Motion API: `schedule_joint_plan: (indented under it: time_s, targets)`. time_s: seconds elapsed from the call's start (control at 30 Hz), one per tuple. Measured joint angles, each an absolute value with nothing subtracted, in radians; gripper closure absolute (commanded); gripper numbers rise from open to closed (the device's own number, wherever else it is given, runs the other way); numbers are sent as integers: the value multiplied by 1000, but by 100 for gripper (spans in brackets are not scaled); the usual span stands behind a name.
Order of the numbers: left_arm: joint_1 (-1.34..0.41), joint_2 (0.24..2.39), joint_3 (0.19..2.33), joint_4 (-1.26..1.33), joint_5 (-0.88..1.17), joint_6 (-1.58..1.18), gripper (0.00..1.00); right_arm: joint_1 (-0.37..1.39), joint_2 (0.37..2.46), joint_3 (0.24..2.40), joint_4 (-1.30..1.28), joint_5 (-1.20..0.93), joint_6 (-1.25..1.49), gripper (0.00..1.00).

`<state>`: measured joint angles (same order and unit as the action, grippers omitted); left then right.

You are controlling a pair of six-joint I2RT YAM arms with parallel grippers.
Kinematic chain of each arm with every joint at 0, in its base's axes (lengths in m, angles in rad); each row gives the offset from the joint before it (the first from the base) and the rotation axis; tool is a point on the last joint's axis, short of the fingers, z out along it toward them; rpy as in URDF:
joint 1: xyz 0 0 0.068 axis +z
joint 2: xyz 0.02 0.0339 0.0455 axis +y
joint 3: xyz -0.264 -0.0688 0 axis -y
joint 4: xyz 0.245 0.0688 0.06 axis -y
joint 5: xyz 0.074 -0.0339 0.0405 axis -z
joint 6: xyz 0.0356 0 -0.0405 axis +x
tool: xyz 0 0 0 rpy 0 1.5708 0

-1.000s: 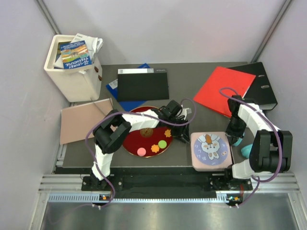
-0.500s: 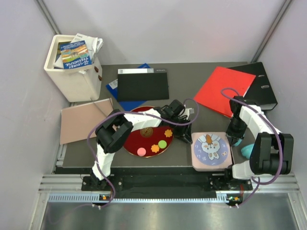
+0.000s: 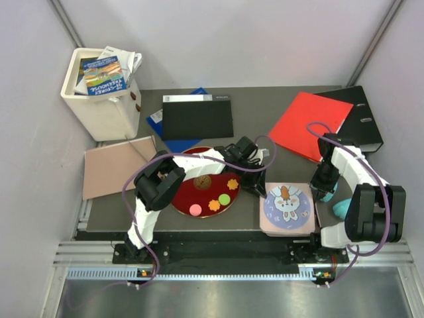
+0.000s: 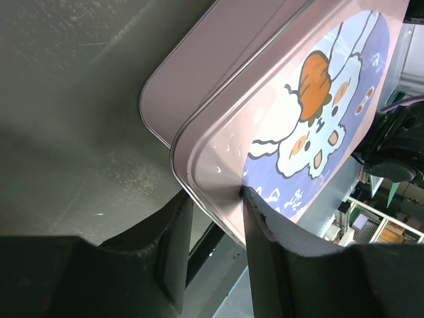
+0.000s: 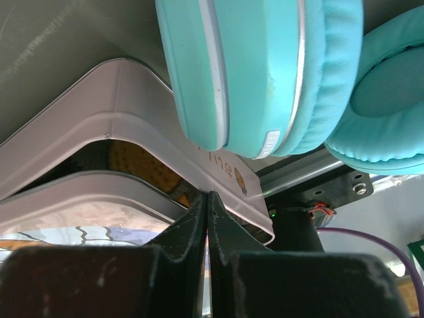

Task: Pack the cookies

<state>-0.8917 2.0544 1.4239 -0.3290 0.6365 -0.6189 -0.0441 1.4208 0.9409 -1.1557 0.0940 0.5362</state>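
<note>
Several cookies lie on a red plate (image 3: 184, 199): a dark one (image 3: 203, 182), two orange flowers (image 3: 232, 184), a green one (image 3: 224, 199) and a pink one (image 3: 195, 209). To the right is a pink tin; its rabbit lid (image 3: 287, 204) is askew on the base (image 4: 199, 73). My left gripper (image 3: 256, 189) is part open on the lid's (image 4: 291, 119) left rim, one finger (image 4: 265, 245) on top and one (image 4: 173, 245) below. My right gripper (image 5: 209, 197) is shut and empty, its tips against the base's wall (image 5: 132, 106). Through the gap, something orange (image 5: 142, 165) shows inside the tin.
Teal headphones (image 5: 265, 73) lie just right of the tin, beside my right gripper (image 3: 324, 194). A red folder (image 3: 308, 122) and a black binder (image 3: 361, 119) sit at the back right, a black folder (image 3: 197, 118) behind the plate, a white bin (image 3: 103, 93) at the back left.
The lid has slid left and toward the near edge, turning a little, with my left gripper on its rim. My right gripper stays shut by the tin's right side.
</note>
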Motion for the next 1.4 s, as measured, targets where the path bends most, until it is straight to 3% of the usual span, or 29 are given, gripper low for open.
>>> schedule_joint_plan:
  time_s: [0.37,0.9,1.4]
  targets:
    - [-842,2064,1456,-390,631,-625,59,4,1512,1002,-1188,27,570,100]
    - [-674,2071,1532,-438,536,-582,59,90,1700,1155,-1181,-229,629,100]
    - [-637,2071,1576,-450,501,-573,53,98,1606,1198,-1040,-178,573,100]
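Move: The lidded tin sits between the hands: the lid's middle is about 9 cm right and 5 cm back of the left fingers, level with them, and about 11 cm left and 5 cm back of the right hand. The red plate's middle lies roughly 21 cm left and 5 cm ahead of the left hand, about 5 cm lower. The nearer headphone cup stands some 5 cm right of the right hand, straight across. Left hand goes about 14 cm forward and left at the lid's edge; closed right fingers push the tin left, then forward. ##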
